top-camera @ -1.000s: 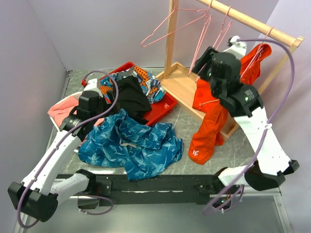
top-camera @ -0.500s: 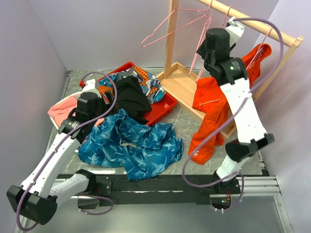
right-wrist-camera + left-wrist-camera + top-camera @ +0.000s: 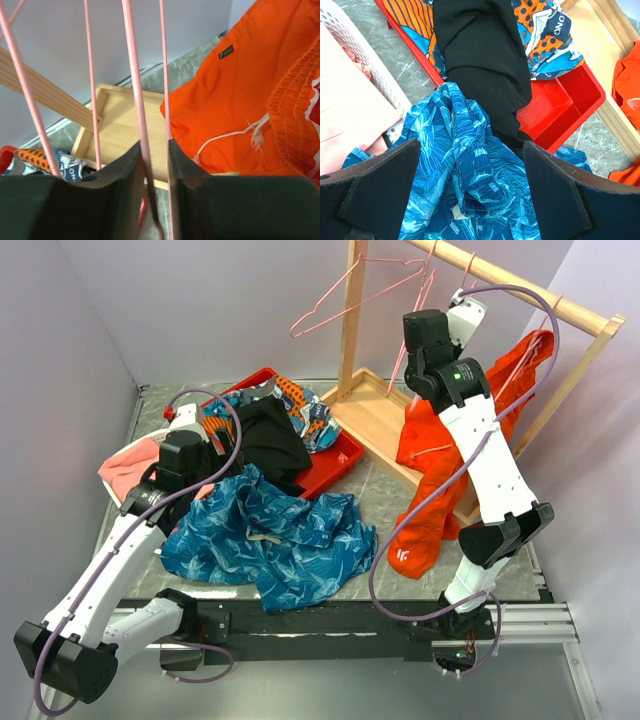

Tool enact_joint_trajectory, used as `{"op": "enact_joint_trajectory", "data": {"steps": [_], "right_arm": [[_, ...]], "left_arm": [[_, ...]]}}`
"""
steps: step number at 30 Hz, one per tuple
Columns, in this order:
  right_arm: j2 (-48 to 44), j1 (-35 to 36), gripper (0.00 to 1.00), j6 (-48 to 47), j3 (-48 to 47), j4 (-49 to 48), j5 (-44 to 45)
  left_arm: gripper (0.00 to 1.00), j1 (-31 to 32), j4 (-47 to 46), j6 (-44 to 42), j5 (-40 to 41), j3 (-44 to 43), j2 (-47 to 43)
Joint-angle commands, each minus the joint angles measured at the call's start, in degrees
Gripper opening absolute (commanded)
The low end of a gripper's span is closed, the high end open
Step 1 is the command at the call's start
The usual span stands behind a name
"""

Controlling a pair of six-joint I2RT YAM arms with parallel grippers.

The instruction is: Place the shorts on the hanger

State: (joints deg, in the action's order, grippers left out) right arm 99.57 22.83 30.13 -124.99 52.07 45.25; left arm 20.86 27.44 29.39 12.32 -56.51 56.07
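The teal-blue leaf-print shorts (image 3: 270, 540) lie crumpled on the table near the front; the left wrist view shows them below the fingers (image 3: 470, 175). My left gripper (image 3: 186, 462) hovers over their upper left part, open and empty (image 3: 472, 147). Several pink wire hangers hang on the wooden rail (image 3: 520, 285). My right gripper (image 3: 420, 330) is raised to the rail, and its jaws stand close together around the wires of one hanger (image 3: 424, 295). In the right wrist view the gripper (image 3: 155, 145) is closing on that hanger (image 3: 132, 75).
A red tray (image 3: 340, 468) behind the shorts holds a black garment (image 3: 270, 440) and an orange-and-blue cloth (image 3: 308, 412). A white basket (image 3: 118, 502) with pink cloth is at the left. An orange garment (image 3: 430, 480) hangs from the rail over the wooden base (image 3: 375, 420).
My right arm has lowered and swung left, bringing its gripper to the hanger on the rail. The left arm and the shorts have barely moved.
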Motion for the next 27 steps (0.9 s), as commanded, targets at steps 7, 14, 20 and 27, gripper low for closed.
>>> {"op": "enact_joint_trajectory", "data": {"steps": [7, 14, 20, 27], "right_arm": [[-1.66, 0.73, 0.00, -2.18, -0.61, 1.19, 5.10], [-3.15, 1.25, 0.00, -4.55, -2.71, 0.31, 5.99], [-4.03, 3.18, 0.00, -4.64, -4.30, 1.27, 7.83], [-7.19, 6.16, 0.00, -1.66, 0.34, 2.42, 8.27]], "left_arm": [[0.86, -0.12, -2.13, -0.65, -0.63, 0.35, -1.14], [0.84, -0.12, -2.04, -0.82, -0.54, 0.52, -1.23], [0.84, -0.21, -2.04, -0.91, -0.28, 0.70, -1.23], [0.85, -0.12, -2.04, -0.91, 0.34, 0.88, -1.49]]}}
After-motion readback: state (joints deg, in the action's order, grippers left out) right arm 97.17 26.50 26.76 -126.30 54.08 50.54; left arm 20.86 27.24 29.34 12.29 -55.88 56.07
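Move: A thin side wire of the empty pink hanger is already between my right hand's half-closed fingers, right at the hand point. The next empty hanger hangs about 6 cm to the left of it, some 3 cm farther out; the orange garment hangs roughly 10 cm to its right, 2 cm farther out, its middle about 18 cm lower. From my left hand the wire is some 13 cm ahead, 38 cm right and 15 cm up. I shut my right fingers on the hanger's pink wire and pinch it, letting the hand settle about half a centimetre and roll some 5 degrees meanwhile. Keeping the pinch, I then draw the hanger back towards me and up, roughly 2.5 cm each way, starting gently and quickening. ##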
